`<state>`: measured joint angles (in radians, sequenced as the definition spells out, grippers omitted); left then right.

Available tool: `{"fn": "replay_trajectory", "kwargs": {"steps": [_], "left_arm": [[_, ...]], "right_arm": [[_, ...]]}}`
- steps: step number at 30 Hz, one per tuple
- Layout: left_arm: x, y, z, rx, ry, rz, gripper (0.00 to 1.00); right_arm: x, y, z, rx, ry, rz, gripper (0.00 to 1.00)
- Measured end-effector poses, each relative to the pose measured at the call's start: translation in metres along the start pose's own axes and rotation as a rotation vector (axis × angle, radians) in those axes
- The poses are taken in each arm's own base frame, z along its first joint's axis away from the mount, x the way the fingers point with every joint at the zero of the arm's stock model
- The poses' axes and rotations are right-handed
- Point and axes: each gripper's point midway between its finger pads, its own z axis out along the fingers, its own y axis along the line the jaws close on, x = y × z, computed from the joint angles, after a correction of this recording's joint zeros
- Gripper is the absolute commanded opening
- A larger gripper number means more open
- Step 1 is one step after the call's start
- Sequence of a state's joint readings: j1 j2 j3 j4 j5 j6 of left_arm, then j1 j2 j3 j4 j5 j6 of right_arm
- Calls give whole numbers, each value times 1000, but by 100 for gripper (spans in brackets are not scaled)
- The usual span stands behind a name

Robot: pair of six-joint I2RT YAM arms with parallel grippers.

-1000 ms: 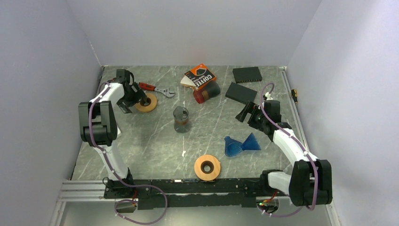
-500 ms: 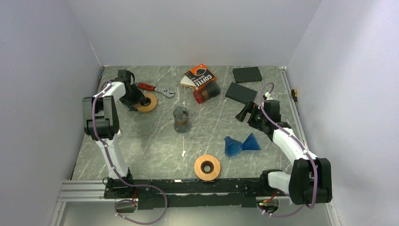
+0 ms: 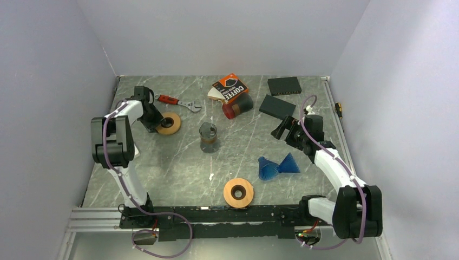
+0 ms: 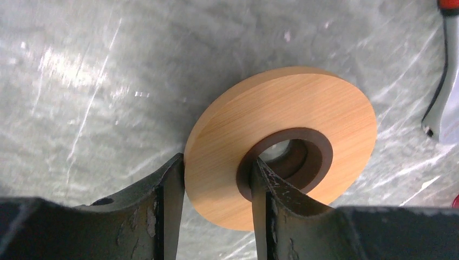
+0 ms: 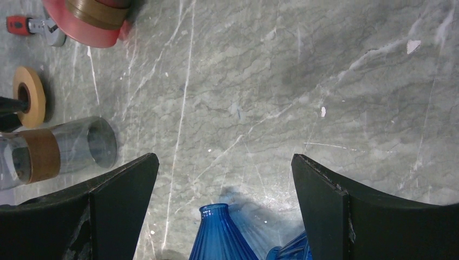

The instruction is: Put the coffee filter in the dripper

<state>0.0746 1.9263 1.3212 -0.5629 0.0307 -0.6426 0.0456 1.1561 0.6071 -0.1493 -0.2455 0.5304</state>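
Two blue ribbed drippers [image 3: 268, 168] [image 3: 289, 163] lie on their sides right of centre; one dripper [image 5: 219, 233] shows in the right wrist view, low between the fingers. The orange-and-black coffee filter pack [image 3: 230, 86] lies at the back, with pale filters poking out on its left. My right gripper [image 3: 282, 131] [image 5: 223, 160] hangs open just beyond the drippers, holding nothing. My left gripper [image 3: 157, 125] [image 4: 215, 162] is shut on a wooden ring [image 3: 172, 123] [image 4: 303, 103] at the back left, one finger on its outer rim, the other inside its dark hole.
A glass carafe with a brown band [image 3: 208, 136] stands mid-table. A second wooden ring [image 3: 238, 192] lies near the front. A red-handled wrench [image 3: 178, 102], a red tumbler on its side [image 3: 237, 106] and two black boxes [image 3: 284, 85] [image 3: 277, 106] sit at the back.
My left gripper has come down over the wooden ring and its jaws have narrowed from wide open onto the ring's wall; the ring shifted slightly nearer. The right arm has not moved.
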Motion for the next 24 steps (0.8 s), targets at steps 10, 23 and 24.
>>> {"fn": "replay_trajectory", "kwargs": {"steps": [10,23,24], "left_arm": [[6,-18,-88,192,-110,64,27],[25,-70,-181,533,-178,309,27],[31,-73,-182,536,-165,336,27]], "right_arm": [[-1,9,-6,-27,8,22,100],[-23,64,-15,-219,60,-15,100],[-23,73,-16,-242,72,-25,100]]}}
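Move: The wooden ring lies flat, already pinched across its near-left rim, with its middle some 4 cm to the left hand's right and 2 cm ahead. From that hand the glass vessel stands about 24 cm to the right and 9 cm back, and the wrench lies 13 cm ahead and 7 cm right. From the open right hand the same vessel is about 31 cm to the left and nearly level ahead; the red jar is 20 cm ahead and 19 left, the blue cone 10 cm back and 6 left. The left hand keeps its pinch, one finger in the ring's hole and the other outside the rim, eases back a few centimetres and lifts the ring straight off the table, some 18 cm in all, then swings it right and a little back towards the glass vessel while the wrist tips the fingers up by about 25 degrees and turns clockwise as much. The right hand, fingers still wide open and touching nothing, rises about 6 cm and drifts left towards the vessel, turning slightly counter-clockwise and rolling its left side up. ##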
